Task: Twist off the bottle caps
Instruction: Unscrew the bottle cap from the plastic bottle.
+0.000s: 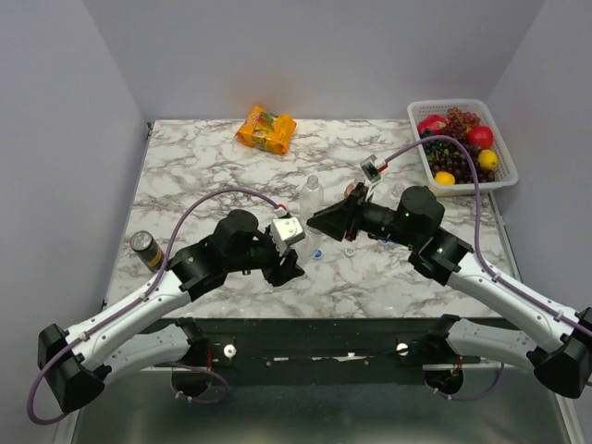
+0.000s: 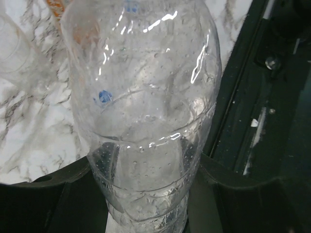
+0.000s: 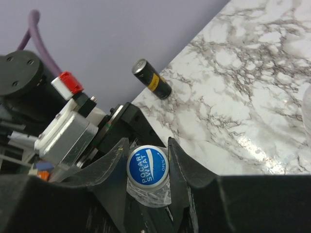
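My left gripper (image 2: pixel 146 177) (image 1: pixel 289 266) is shut on the lower body of a clear, colourless bottle (image 2: pixel 146 97), which fills the left wrist view. That bottle's blue cap (image 3: pixel 147 165), printed "Pocari Sweat", sits between the fingers of my right gripper (image 3: pixel 147 160) (image 1: pixel 316 222), and both jaws press against its sides. In the top view the two grippers meet over the table's middle and hide the held bottle. Another clear bottle (image 1: pixel 312 194) stands upright just behind them. A loose blue cap (image 1: pixel 317 252) lies on the marble close to the grippers.
A dark can with a yellow band (image 1: pixel 145 248) (image 3: pixel 152 79) stands at the left table edge. An orange snack packet (image 1: pixel 266 128) sits at the back. A white basket (image 1: pixel 504 176) of fruit stands at the back right. Purple cables arc over both arms.
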Action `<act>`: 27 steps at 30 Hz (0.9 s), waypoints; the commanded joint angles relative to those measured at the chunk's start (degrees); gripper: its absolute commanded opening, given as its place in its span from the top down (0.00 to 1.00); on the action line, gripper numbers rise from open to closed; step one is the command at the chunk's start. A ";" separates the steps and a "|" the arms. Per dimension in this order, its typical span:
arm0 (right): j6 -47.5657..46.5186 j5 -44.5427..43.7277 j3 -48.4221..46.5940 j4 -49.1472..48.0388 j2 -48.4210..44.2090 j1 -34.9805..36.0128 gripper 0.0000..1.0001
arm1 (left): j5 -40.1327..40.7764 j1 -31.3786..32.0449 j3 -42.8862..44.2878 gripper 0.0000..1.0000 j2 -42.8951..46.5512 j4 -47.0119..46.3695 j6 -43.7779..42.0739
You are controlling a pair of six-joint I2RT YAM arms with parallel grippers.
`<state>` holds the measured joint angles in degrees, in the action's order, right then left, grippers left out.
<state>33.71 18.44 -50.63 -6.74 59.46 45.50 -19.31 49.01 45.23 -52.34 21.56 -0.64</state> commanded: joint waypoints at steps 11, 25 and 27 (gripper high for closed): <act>-13.15 37.10 2.46 -1.61 -2.68 -4.27 0.82 | -37.20 -3.92 -0.85 0.77 0.83 -8.64 0.38; -11.30 26.83 0.97 3.58 -6.37 -4.63 0.30 | -29.03 -5.68 -0.76 0.77 -0.22 -7.41 1.88; -11.22 26.21 1.06 3.75 -6.90 -4.63 0.25 | -28.42 -5.60 -0.67 0.77 -0.31 -7.15 1.70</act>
<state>22.41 47.11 -49.58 -5.41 54.08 41.15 -50.24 43.57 43.35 -52.21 15.44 1.65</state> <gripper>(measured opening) 0.709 0.604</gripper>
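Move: The right fingers already grip the blue bottle cap right at their tips. From the left hand, which holds that bottle's body, the cap is about 4 cm ahead, 7 cm right and 11 cm above. From the right hand, a loose blue cap lies on the table roughly 4 cm ahead, 1 cm right and 27 cm below; a clear bottle stands straight ahead some 16 cm, its middle about 18 cm lower. Both hands swing the bottle about 7 cm back, then the right fingers open, letting go of the cap. ##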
